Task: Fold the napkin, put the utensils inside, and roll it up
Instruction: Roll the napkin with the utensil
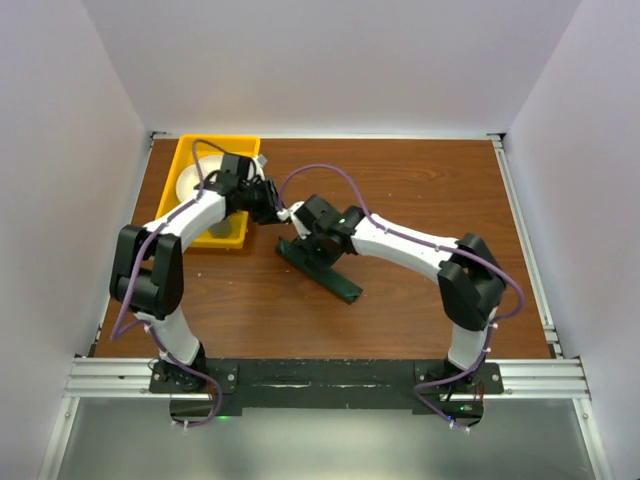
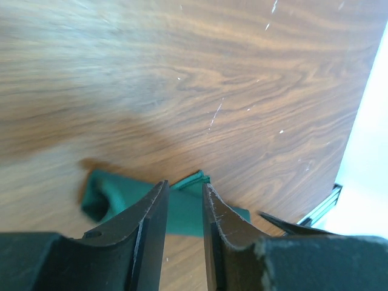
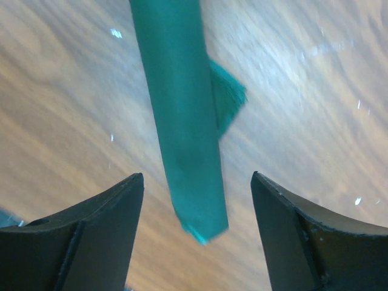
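Observation:
The napkin [image 1: 322,270] lies on the table as a long, narrow dark green roll, slanting from near centre toward the front right. The utensils are hidden in every view. My right gripper [image 1: 302,240] hovers over the roll's far end. In the right wrist view its jaws [image 3: 195,176] stand wide open on either side of the napkin [image 3: 182,121], not touching it. My left gripper [image 1: 277,211] hangs just beyond that end. In the left wrist view its jaws [image 2: 185,185] are narrowly open with nothing between them, and the napkin [image 2: 103,194] lies below.
A yellow tray [image 1: 240,150] sits at the back left with a white plate [image 1: 187,187] in it, partly under my left arm. Bare wooden table [image 1: 430,180] stretches to the right. A metal rail [image 1: 330,375] runs along the near edge.

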Robot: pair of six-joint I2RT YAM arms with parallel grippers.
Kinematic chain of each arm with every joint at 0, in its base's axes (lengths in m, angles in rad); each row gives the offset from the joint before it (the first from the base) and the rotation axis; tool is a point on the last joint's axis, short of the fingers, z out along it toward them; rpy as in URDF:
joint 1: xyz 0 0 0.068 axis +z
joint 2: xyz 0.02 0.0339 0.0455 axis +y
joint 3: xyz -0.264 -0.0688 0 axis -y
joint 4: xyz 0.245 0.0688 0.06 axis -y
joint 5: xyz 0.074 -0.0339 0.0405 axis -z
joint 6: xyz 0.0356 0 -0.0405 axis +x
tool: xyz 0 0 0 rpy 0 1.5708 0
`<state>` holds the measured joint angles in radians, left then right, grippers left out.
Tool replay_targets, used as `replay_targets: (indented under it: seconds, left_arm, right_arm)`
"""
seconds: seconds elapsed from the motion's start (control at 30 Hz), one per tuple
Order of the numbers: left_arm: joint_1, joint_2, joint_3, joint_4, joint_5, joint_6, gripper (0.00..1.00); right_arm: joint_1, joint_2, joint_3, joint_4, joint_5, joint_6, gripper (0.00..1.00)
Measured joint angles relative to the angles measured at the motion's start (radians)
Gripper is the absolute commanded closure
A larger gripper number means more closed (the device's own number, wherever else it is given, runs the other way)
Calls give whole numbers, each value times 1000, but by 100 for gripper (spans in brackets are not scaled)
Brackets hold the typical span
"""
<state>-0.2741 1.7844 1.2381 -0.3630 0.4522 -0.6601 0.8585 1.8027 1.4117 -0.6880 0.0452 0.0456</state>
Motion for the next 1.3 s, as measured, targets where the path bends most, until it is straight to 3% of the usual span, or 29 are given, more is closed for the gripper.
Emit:
replay_targets:
  seconds: [0.3, 0.97, 1.0, 1.1, 1.23, 1.3]
  left_arm:
    - [75, -148, -37, -27, 5, 3, 63]
    - [89, -163, -91, -27, 42, 3, 63]
    - [89, -163, -91, -27, 42, 3, 63]
    - [89, -163, -91, -27, 42, 3, 63]
    - [91, -163, -91, -27, 42, 11, 63]
    - [95, -163, -92, -27, 45, 17, 63]
  right_arm:
    - [160, 136, 47, 32, 203, -27, 32]
    - [182, 214, 19, 77, 332, -79, 37]
    - [182, 214, 19, 78, 336, -82, 39]
    - [182, 215, 11, 98, 351, -88, 59]
    - [177, 220, -5, 130, 361, -88, 69]
    - [171, 220, -11, 145, 361, -86, 81]
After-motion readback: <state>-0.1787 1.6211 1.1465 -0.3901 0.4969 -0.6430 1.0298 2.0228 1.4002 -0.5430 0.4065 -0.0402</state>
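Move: Just below the open right hand lies the rolled napkin, its middle about 7 cm down, 3 cm to the left and 1 cm ahead, the roll running from forward-left to back-right. Its loose corner flap pokes out on the far side, about 4 cm ahead of the hand and 1 cm left. The yellow tray sits some 28 cm left and 17 cm ahead. From the left hand, the napkin roll is about 12 cm back, 8 cm right and 8 cm below. Sinking about 7 cm onto the napkin roll, the right hand first swings some 3 cm left and slightly back, then eases a little forward and right again, tilting about 20 degrees so its fingers point more forward than left. Straddling the roll beside the flap, its fingers close and pinch it. The left hand withdraws about 4 cm left and 3 cm up, then waits. ##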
